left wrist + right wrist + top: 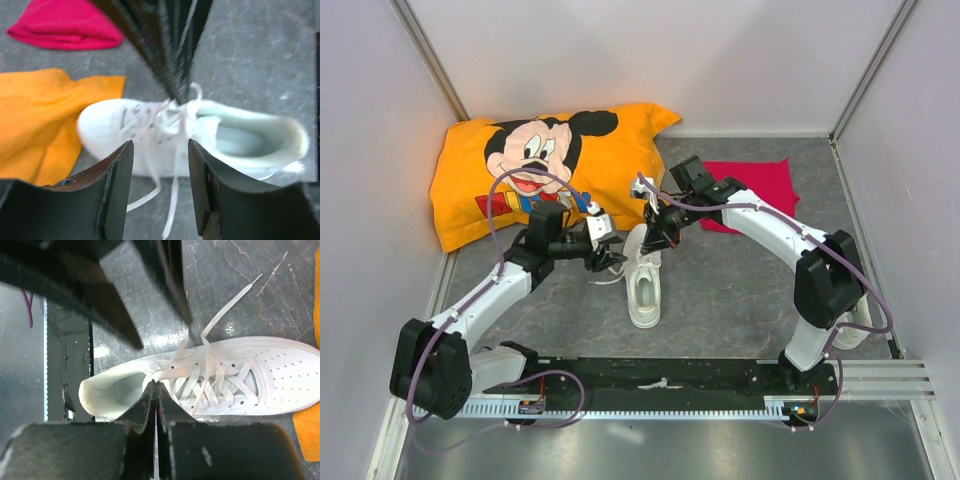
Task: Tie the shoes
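A white shoe (pixel 643 285) lies on the grey floor with its toe toward the pillow and its laces loose. My right gripper (pixel 155 385) is shut on a lace just above the tongue, and the lace runs from its tips across the eyelets. Beside the shoe's left side, my left gripper (pixel 160 145) stands open with nothing between its fingers. Two lace ends (pixel 172 200) trail on the floor beyond it. In the left wrist view the shoe (pixel 105 125) lies across the middle. Another loose lace end (pixel 225 310) stretches over the floor past the shoe (pixel 280 370).
An orange Mickey Mouse pillow (pixel 540 170) fills the back left and touches the shoe's toe. A red cloth (pixel 760 185) lies at the back right. Grey walls close in three sides, and a black rail (pixel 660 375) runs along the near edge.
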`<state>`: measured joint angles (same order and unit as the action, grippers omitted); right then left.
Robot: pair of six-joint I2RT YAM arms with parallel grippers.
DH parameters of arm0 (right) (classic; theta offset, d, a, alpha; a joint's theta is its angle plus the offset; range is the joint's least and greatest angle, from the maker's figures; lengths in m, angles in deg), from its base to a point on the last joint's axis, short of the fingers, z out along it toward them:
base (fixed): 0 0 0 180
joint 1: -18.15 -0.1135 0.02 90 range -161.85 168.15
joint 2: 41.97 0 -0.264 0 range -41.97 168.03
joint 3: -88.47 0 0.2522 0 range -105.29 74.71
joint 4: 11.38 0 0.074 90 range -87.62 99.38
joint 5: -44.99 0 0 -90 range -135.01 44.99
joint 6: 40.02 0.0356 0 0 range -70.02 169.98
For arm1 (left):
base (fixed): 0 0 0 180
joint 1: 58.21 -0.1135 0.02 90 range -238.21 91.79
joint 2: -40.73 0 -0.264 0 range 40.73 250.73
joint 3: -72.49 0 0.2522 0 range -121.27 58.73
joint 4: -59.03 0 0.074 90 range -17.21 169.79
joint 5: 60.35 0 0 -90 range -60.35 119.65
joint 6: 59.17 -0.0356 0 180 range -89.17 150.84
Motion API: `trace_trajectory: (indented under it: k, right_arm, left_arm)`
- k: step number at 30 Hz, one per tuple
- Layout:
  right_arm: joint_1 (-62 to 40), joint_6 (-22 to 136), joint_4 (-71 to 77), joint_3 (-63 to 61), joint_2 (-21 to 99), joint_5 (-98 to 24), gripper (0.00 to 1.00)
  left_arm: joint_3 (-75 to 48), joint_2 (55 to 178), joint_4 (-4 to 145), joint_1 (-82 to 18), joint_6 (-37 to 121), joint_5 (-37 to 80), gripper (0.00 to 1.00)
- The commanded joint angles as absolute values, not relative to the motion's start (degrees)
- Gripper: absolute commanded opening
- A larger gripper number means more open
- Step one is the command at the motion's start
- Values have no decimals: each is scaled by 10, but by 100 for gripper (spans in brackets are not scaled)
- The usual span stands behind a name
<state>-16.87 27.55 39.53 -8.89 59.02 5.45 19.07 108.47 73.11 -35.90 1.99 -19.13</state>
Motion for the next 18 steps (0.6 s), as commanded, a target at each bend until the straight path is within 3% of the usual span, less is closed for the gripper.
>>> trace_trajectory:
  k: [1,8,18]
  right_arm:
    - [-167,282,359,-78,553,51,0]
    - [-167,301,341,-71,539,41,0]
    - [-167,315,332,-55,533,32,0]
  left_arm:
    - [189,1074,775,-407,-78,-188,56]
    - [145,1179,926,-468,-359,-212,52]
    - [77,1286,1043,-440,-526,-201,52]
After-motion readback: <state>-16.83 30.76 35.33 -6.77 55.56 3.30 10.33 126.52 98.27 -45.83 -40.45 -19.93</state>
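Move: The free lace tail leaning toward the toe lies left of the shoe, about 4 cm left of the left gripper, 3 cm ahead and some 11 cm below. The other tail is 3 cm left, 2 cm back and as low; the shoe's middle is about 7 cm right, 2 cm back and 6 cm below. The pinched lace loop stands 7 cm right, 1 cm ahead, 2 cm below. From the right gripper, that toe-side tail is roughly 11 cm left, 2 cm ahead, 10 cm lower. Swing the left gripper about 6 cm left, away from the pinched loop and slightly forward, then drop it some 9 cm beside the shoe toward the toe-side tail. Tip its fingers some 20 degrees further down, turning a little clockwise, and keep them open. Keep the right fingers shut on the loop, lifting barely 1.5 cm. ##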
